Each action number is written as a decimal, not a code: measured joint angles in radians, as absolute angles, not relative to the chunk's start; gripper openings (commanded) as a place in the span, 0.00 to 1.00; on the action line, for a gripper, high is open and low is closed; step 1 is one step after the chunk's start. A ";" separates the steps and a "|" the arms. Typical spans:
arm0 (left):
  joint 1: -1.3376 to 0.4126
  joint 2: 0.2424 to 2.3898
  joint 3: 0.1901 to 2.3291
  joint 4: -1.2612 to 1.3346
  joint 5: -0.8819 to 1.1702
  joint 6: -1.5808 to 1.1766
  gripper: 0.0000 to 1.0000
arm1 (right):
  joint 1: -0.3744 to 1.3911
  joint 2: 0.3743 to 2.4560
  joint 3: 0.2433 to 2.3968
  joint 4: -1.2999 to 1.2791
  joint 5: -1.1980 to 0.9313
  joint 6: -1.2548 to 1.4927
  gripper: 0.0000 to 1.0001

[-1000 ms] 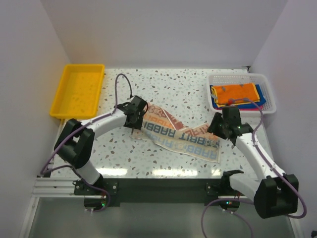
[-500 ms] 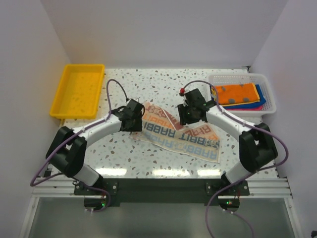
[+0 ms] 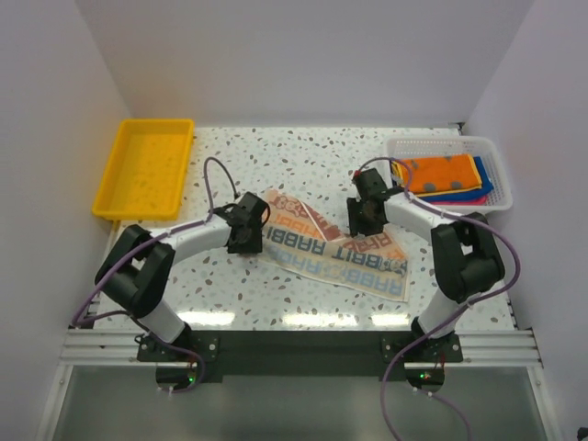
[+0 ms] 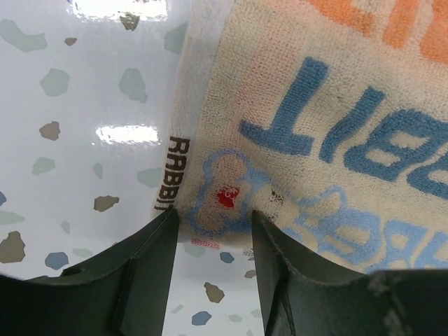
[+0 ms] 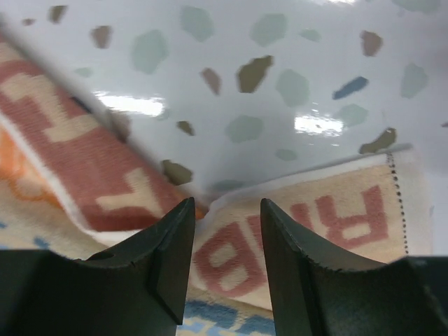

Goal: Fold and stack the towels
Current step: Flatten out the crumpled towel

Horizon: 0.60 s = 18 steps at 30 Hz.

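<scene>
The orange-blue printed towel [image 3: 331, 250] lies rumpled on the speckled table, partly folded over itself. My left gripper [image 3: 246, 241] is open, low over the towel's left corner; the wrist view shows that corner [image 4: 224, 203] just beyond my open fingers [image 4: 147, 273]. My right gripper [image 3: 360, 222] is open over the towel's far right edge, where a folded flap [image 5: 308, 224] meets the lower layer. An orange towel [image 3: 443, 173] lies on top of blue and pink ones in the white basket [image 3: 496, 179].
A yellow plastic tray [image 3: 147, 167] sits at the table's back left. The white mesh basket stands at the back right, close to my right arm. White walls enclose the table on three sides.
My right arm has swung from the table's right side toward the towel's far right edge. My left gripper has shifted slightly along the towel's left corner. The towel lies much as before.
</scene>
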<state>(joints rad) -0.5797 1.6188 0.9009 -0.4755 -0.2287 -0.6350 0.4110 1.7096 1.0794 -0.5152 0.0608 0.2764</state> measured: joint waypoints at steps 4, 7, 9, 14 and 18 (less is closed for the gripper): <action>-0.553 1.615 0.893 -0.477 -0.238 -0.634 0.52 | 0.331 1.709 1.017 -0.500 0.061 0.343 0.45; -0.523 1.609 0.888 -0.487 -0.249 -0.629 0.52 | 0.311 1.700 1.000 -0.487 0.062 0.379 0.43; -0.503 1.608 0.888 -0.502 -0.260 -0.621 0.52 | 0.305 1.689 0.984 -0.472 0.066 0.405 0.43; -0.439 1.608 0.897 -0.546 -0.270 -0.589 0.53 | 0.273 1.644 0.930 -0.442 0.085 0.480 0.44; -0.402 1.674 0.979 -0.614 -0.284 -0.545 0.54 | 0.227 1.588 0.869 -0.428 0.104 0.542 0.44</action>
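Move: The left fingertips already rest on the crumpled towel's left corner, directly beneath them, with the empty yellow bin about 31 cm to the left and 27 cm farther out. The right hand hovers 2 cm or so above the towel's far edge, straight below. From it the folded-over flap lies roughly 13 cm left and 4 cm ahead, the towel's far right corner about 7 cm right and 2 cm ahead, and the white basket some 26 cm right and 20 cm ahead. Pull the towel apart sideways. Keep the left fingertips pressed on its corner and drag it about 7 cm left, towards the yellow bin's side, edging slightly forward at the end. Bring the right hand down onto the far edge while sweeping right, some 7 cm in all, turning it about 25 degrees clockwise; leave both grippers half open. ##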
